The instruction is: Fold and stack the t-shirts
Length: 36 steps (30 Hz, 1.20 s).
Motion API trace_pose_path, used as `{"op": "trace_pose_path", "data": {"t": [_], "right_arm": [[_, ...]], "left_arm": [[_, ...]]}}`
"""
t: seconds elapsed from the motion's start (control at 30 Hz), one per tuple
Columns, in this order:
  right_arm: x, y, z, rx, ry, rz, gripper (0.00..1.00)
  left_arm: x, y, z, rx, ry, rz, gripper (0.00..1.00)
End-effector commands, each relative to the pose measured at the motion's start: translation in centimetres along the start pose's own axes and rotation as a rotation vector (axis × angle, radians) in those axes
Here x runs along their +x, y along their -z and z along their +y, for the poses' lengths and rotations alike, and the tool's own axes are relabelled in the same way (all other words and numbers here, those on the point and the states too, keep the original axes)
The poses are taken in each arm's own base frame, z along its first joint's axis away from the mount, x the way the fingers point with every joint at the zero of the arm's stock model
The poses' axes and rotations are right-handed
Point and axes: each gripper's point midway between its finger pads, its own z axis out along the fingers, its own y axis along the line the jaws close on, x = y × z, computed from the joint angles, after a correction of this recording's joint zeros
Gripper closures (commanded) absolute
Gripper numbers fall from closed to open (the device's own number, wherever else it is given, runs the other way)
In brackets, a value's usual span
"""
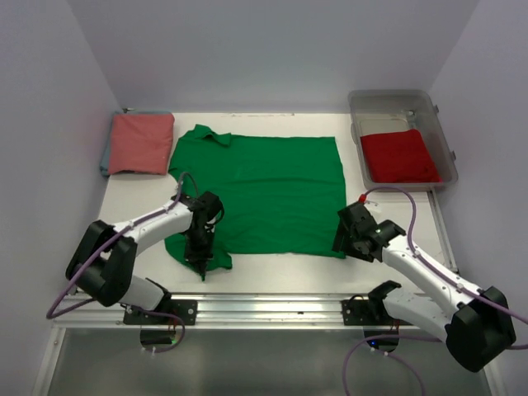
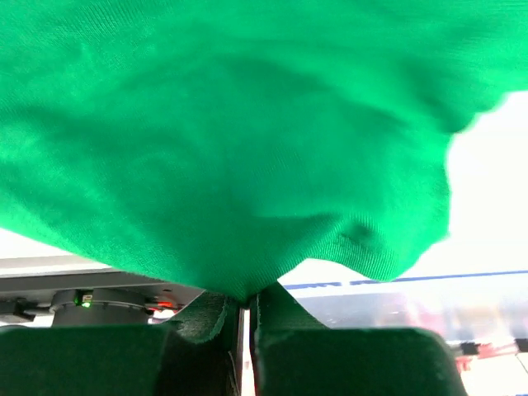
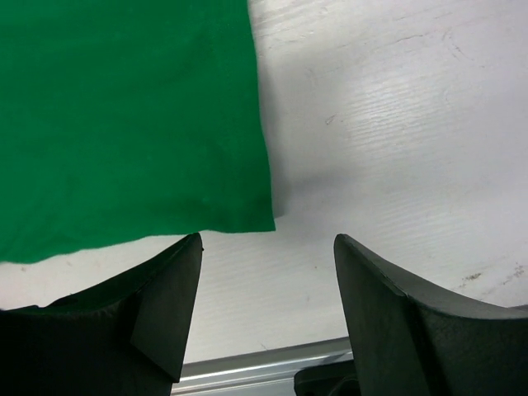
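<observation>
The bright green collared t-shirt (image 1: pixel 272 190) lies spread flat across the middle of the table. My left gripper (image 1: pixel 201 262) is at its near-left sleeve and shut on the cloth. In the left wrist view the green cloth (image 2: pixel 247 148) fills the frame and runs down into my left gripper (image 2: pixel 247 301), whose jaws are pressed together. My right gripper (image 1: pixel 341 239) stands open at the shirt's near-right corner. In the right wrist view that corner (image 3: pixel 247 214) lies just ahead of the right gripper (image 3: pixel 268 243), with bare table between the fingers. A folded salmon-pink t-shirt (image 1: pixel 142 143) sits at the back left. A folded red t-shirt (image 1: pixel 399 155) lies at the back right.
The red shirt rests inside a clear plastic bin (image 1: pixel 444 144) at the back right corner. The pink shirt lies on a grey-blue tray (image 1: pixel 106 157). A metal rail (image 1: pixel 264 309) runs along the near table edge by the arm bases. White walls close in three sides.
</observation>
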Motion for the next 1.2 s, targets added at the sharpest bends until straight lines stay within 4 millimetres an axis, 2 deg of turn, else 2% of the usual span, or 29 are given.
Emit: {"op": "trace_pose_path", "data": {"t": [0.0,0.03,0.07,0.1,0.27,0.33,0.43,0.53,0.67,0.8,0.87,0.93,0.97,1.0,1.13,1.17], "right_arm": [[-1.4,-0.3,0.4,0.029,-0.082,-0.052,0.31],[-0.7,-0.8,0.6,0.016,-0.082,-0.03,0.32],[-1.2,-1.1,1.4,-0.022,-0.093,-0.049,0.33],[-0.9,-1.5,1.8,-0.035,-0.092,-0.034,0.33],[-0.2,-2.6,3.0,-0.068,-0.109,0.003,0.41],[0.0,-2.9,2.9,-0.054,-0.116,0.015,0.46],[0.0,-3.1,1.8,0.022,-0.14,0.02,0.54],[0.1,-2.9,0.2,0.121,-0.152,0.017,0.57],[0.6,-2.7,-1.2,0.198,-0.167,0.028,0.51],[1.1,-3.2,-1.1,0.195,-0.172,0.044,0.51],[1.6,-3.6,-0.8,0.176,-0.178,0.062,0.57],[1.9,-4.0,-0.6,0.171,-0.179,0.074,0.7],[2.0,-4.2,-0.5,0.167,-0.182,0.077,0.81],[1.9,-4.2,-0.4,0.167,-0.185,0.074,1.0],[0.6,-3.3,-0.3,0.161,-0.196,0.03,1.0],[0.3,-2.8,-1.0,0.186,-0.187,0.016,1.0]], "left_arm": [[-1.9,3.9,-2.6,0.097,0.006,-0.163,1.0],[-1.7,4.2,-3.3,0.106,-0.001,-0.181,1.0],[-1.6,4.8,-3.7,0.128,-0.008,-0.211,1.0],[-1.4,4.8,-3.8,0.136,-0.011,-0.216,1.0],[0.1,3.3,-3.8,0.183,-0.014,-0.196,1.0],[0.3,3.4,-4.0,0.201,-0.022,-0.194,1.0],[-0.3,4.2,-3.7,0.184,-0.033,-0.238,1.0],[-0.8,5.4,-3.8,0.177,-0.04,-0.275,1.0],[-1.1,6.3,-4.1,0.193,-0.047,-0.301,1.0],[-1.4,6.7,-4.1,0.197,-0.048,-0.322,1.0],[-1.5,6.9,-4.2,0.205,-0.045,-0.332,1.0],[-1.6,7.1,-4.2,0.206,-0.042,-0.343,1.0],[-1.7,7.3,-4.2,0.204,-0.041,-0.356,1.0],[-1.9,7.5,-4.1,0.202,-0.039,-0.367,1.0],[-2.9,9.3,-3.6,0.188,-0.002,-0.466,1.0],[-3.0,10.1,-3.5,0.198,0.011,-0.5,1.0]]}}
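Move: The green t-shirt's near right corner lies about 4 cm below the open right hand and 1 cm ahead, neither left nor right of it; the red t-shirt is some 25 cm ahead and 16 cm to the right. The left hand already holds the shirt's near left part; the middle of the green body is about 20 cm ahead and 14 cm right of it, 3 cm lower, and the table's near edge 5 cm behind, level sideways. Right hand sinks some 4 cm, pinching the near right corner; left lifts its held part about 6 cm, forward-right. ##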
